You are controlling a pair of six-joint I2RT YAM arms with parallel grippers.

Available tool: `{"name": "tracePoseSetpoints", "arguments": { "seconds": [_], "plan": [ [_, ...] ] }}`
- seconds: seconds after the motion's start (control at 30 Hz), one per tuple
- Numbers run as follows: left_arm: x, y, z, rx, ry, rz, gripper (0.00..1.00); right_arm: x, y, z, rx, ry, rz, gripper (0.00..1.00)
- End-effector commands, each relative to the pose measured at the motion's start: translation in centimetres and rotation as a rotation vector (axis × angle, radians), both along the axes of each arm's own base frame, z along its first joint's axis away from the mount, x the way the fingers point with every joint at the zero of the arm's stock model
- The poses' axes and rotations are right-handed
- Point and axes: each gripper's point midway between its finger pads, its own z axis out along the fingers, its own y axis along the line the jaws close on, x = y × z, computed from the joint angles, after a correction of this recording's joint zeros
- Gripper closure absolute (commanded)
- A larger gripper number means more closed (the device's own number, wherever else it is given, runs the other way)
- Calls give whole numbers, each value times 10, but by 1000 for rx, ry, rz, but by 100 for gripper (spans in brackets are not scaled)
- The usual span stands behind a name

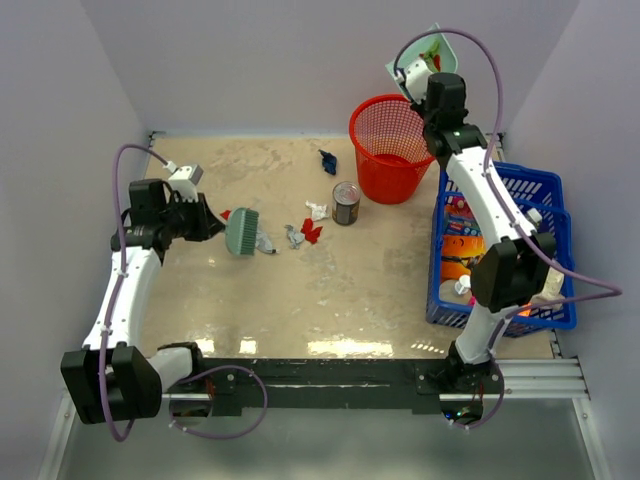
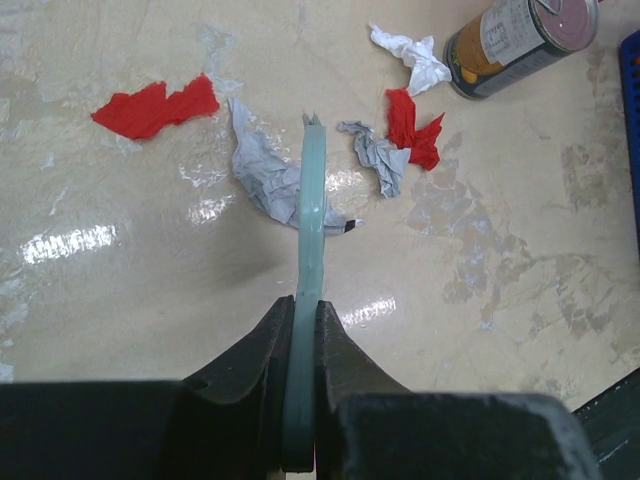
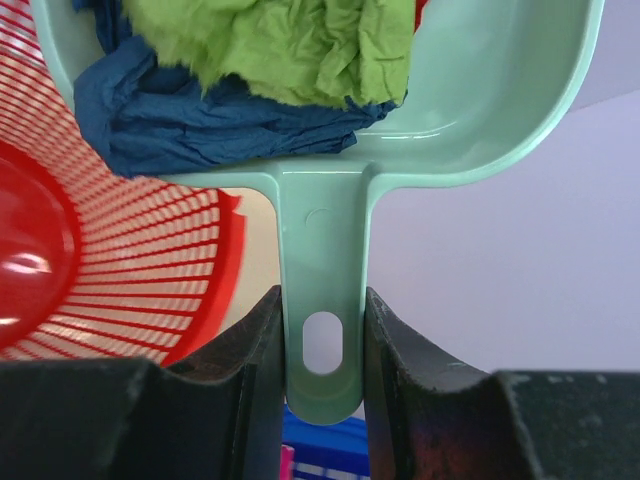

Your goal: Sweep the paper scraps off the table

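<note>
My left gripper (image 2: 303, 312) is shut on the thin handle of a pale green brush (image 2: 312, 220), held low over the table (image 1: 350, 290). Paper scraps lie round the brush head: a red one (image 2: 155, 106) to its left, a grey one (image 2: 262, 170) beneath it, and grey (image 2: 378, 158), red (image 2: 412, 130) and white (image 2: 412, 55) bits to its right. A dark blue scrap (image 1: 327, 161) lies farther back. My right gripper (image 3: 322, 300) is shut on the handle of a mint dustpan (image 3: 490, 90), raised over the red basket (image 3: 110, 270), with green (image 3: 290, 40) and dark blue (image 3: 200, 125) paper in it.
A tin can (image 1: 346, 202) stands just right of the white scrap, in front of the red mesh basket (image 1: 390, 148). A blue crate (image 1: 545, 190) of packaged goods fills the right side beside the right arm. Pale lilac walls close in the table.
</note>
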Motion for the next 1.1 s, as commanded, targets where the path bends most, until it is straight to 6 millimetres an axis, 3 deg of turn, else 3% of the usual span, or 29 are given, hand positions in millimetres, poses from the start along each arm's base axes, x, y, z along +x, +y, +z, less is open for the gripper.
{"name": "tracePoseSetpoints", "arguments": {
  "seconds": [0.0, 0.23, 0.27, 0.33, 0.47, 0.77, 0.97, 1.07],
  "plan": [
    [10, 0, 20, -36, -70, 1, 100, 0, -32, 28, -235, 5, -128, 100],
    [17, -1, 26, -57, -74, 0, 100, -9, -49, 39, -467, 63, -176, 100],
    [17, -1, 26, -57, -72, 0, 100, -11, -51, 30, -495, 87, -173, 100],
    [18, 0, 26, -56, -74, 2, 100, -15, -50, 35, -531, 84, -150, 100],
    [18, 0, 26, -56, -72, 2, 100, -19, -47, 24, -591, 122, -82, 100],
    [29, 2, 34, -59, -82, 3, 100, -29, -50, 36, -773, 133, -39, 100],
    [30, 3, 31, -73, -73, 7, 100, -29, -50, 30, -775, 135, -28, 100],
    [31, 3, 33, -73, -76, 7, 100, -25, -50, 35, -659, 96, -42, 100]
  ]
}}
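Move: Behind and to the left of the right hand, about 9 cm to the left and 4 cm back, the red basket's middle lies some 22 cm lower; this hand holds the loaded dustpan. The tin can stands about 22 cm left and 14 cm back, the blue crate's middle 20 cm right and 22 cm back, both nearly 30 cm down. From the left hand, still holding the brush, the basket is about 48 cm right, 20 cm ahead and slightly lower. Rolling its left side down by some 45 degrees, the right hand tips the already slanted dustpan over leftward to pour towards the red basket. Meanwhile it shifts about 5 cm right, first edging forward, then drawing back some 3 cm, with a shallow dip of about 2 cm that is regained at the end. The fingers keep their grip on the handle throughout. ##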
